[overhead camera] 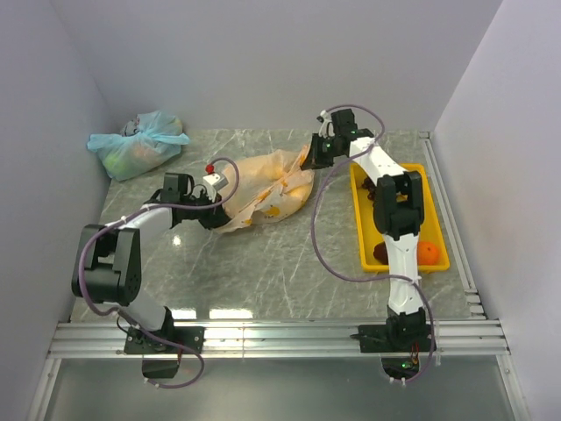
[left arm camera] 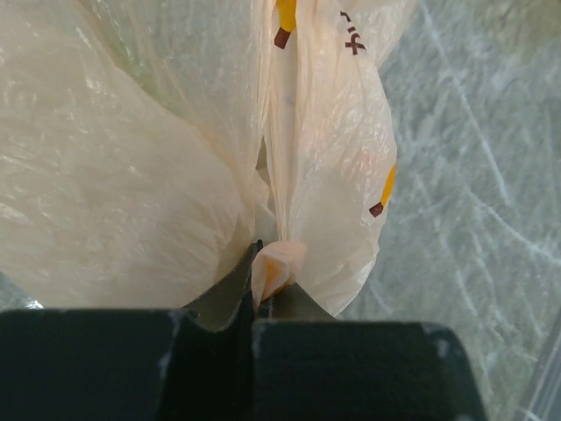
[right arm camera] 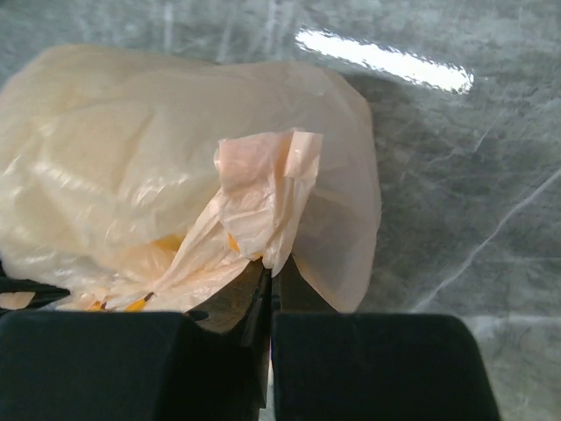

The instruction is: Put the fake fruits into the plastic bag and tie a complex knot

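The peach plastic bag with banana prints lies crumpled on the marble table, stretched between both grippers. My left gripper is shut on a bunched fold at its near left end; in the left wrist view a peach tuft pokes out between the fingertips of that gripper, with the bag billowing beyond. My right gripper is shut on the far right edge; the right wrist view shows that gripper pinching a strip of the bag. An orange fruit and a dark maroon fruit lie in the tray. No knot shows.
A yellow tray stands along the right side, partly hidden under the right arm. A tied pale blue-green bag sits in the far left corner. White walls close the table on three sides, and a metal rail runs along the near edge.
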### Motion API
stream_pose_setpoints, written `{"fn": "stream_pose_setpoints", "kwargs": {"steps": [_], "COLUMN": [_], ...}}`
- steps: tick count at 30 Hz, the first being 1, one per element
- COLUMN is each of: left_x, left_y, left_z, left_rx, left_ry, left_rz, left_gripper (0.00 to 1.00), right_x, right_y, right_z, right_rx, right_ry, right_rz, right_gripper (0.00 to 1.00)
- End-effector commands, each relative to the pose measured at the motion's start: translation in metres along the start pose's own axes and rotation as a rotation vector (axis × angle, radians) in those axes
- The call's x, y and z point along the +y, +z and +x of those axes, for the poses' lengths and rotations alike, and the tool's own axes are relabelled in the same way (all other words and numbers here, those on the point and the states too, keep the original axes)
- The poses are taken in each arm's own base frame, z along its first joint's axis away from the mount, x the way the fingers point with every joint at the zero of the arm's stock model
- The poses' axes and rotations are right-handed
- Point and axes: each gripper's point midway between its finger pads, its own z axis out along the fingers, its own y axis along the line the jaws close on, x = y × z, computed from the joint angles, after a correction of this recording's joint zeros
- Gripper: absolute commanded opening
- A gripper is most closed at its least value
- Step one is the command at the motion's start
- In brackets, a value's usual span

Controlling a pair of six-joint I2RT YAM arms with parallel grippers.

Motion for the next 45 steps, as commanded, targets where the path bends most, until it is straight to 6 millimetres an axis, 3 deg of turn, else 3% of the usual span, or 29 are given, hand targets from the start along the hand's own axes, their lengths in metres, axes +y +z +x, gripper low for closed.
{"fn": "stream_pose_setpoints", "kwargs": {"steps": [1,5,7,8,9,11,14,20,23,28,30,34,36,40,41,43,44,45], "left_x": [0.012,0.014,0.011,0.007,0.002,-0.012,-0.036,-0.072,-0.076,-0.065,-0.052,-0.027,-0.013,0.007,0.009,0.003,-0.001,-0.005], "left_y": [0.000,0.000,-0.006,-0.010,-0.015,-0.031,-0.058,-0.106,-0.120,-0.117,-0.106,-0.088,-0.079,-0.076,-0.083,-0.092,-0.105,-0.111], "left_z": [0.010,0.020,0.006,0.002,-0.011,-0.034,-0.080,-0.129,-0.134,-0.101,-0.075,-0.060,-0.065,-0.082,-0.106,-0.127,-0.159,-0.174], "left_rx": [0.061,0.115,0.098,0.097,0.070,0.023,-0.080,-0.204,-0.223,-0.154,-0.112,-0.104,-0.113,-0.091,-0.116,-0.132,-0.186,-0.209], "left_ry": [0.015,0.008,0.022,0.003,0.015,0.021,0.066,0.121,0.155,0.171,0.152,0.099,0.069,0.068,0.110,0.122,0.166,0.181], "left_rz": [-0.027,-0.022,-0.017,-0.012,-0.004,0.000,0.002,0.000,-0.019,-0.040,-0.060,-0.102,-0.110,-0.137,-0.149,-0.132,-0.147,-0.148], "left_gripper": [0.01,0.01,0.01,0.00,0.00,0.01,0.01,0.00,0.01,0.00,0.01,0.01,0.00,0.01,0.05,0.29,0.35,0.43], "right_x": [-0.024,-0.033,-0.027,-0.008,-0.009,0.009,0.052,0.095,0.090,0.085,0.073,0.045,0.040,0.054,0.061,0.072,0.078,0.081], "right_y": [-0.008,-0.003,-0.015,-0.040,-0.046,-0.072,-0.140,-0.211,-0.220,-0.220,-0.204,-0.168,-0.152,-0.144,-0.145,-0.148,-0.151,-0.154], "right_z": [-0.033,-0.013,-0.006,-0.019,-0.002,-0.002,0.019,0.049,0.061,0.064,0.064,0.052,0.038,0.017,0.013,0.012,0.009,0.009], "right_rx": [-0.091,-0.033,-0.016,-0.068,-0.044,-0.094,-0.175,-0.275,-0.273,-0.280,-0.275,-0.242,-0.236,-0.232,-0.227,-0.219,-0.222,-0.221], "right_ry": [-0.060,-0.069,-0.076,-0.111,-0.094,-0.123,-0.190,-0.235,-0.234,-0.215,-0.200,-0.190,-0.190,-0.231,-0.247,-0.278,-0.292,-0.306], "right_rz": [0.128,0.148,0.123,0.078,0.061,0.013,-0.060,-0.097,-0.054,-0.032,-0.010,0.017,-0.016,-0.108,-0.137,-0.189,-0.206,-0.217], "right_gripper": [0.00,0.00,0.00,0.00,0.00,0.00,0.00,0.00,0.00,0.00,0.00,0.00,0.00,0.00,0.00,0.00,0.00,0.00]}}
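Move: Both hands already pinch the plastic bag's handles. The bag's middle lies some 10 cm ahead of the left hand and 14 cm to its right, a few centimetres below, and the tied blue bag about 21 cm ahead of it and 23 cm to its left. From the right hand the plastic bag's middle is about 7 cm back, 10 cm left and 5 cm lower; the yellow crate's middle is about 15 cm back, 26 cm right. With a handle still pinched on each side, both hands dip slightly, then swing up nearly 20 cm and sink about half of that again, the right drawing back some 17 cm on the way up, then coming partly forward. They end farther apart, turning slightly upward again as the left moves forward and its fingers start to open on the plastic; the right stays shut. ##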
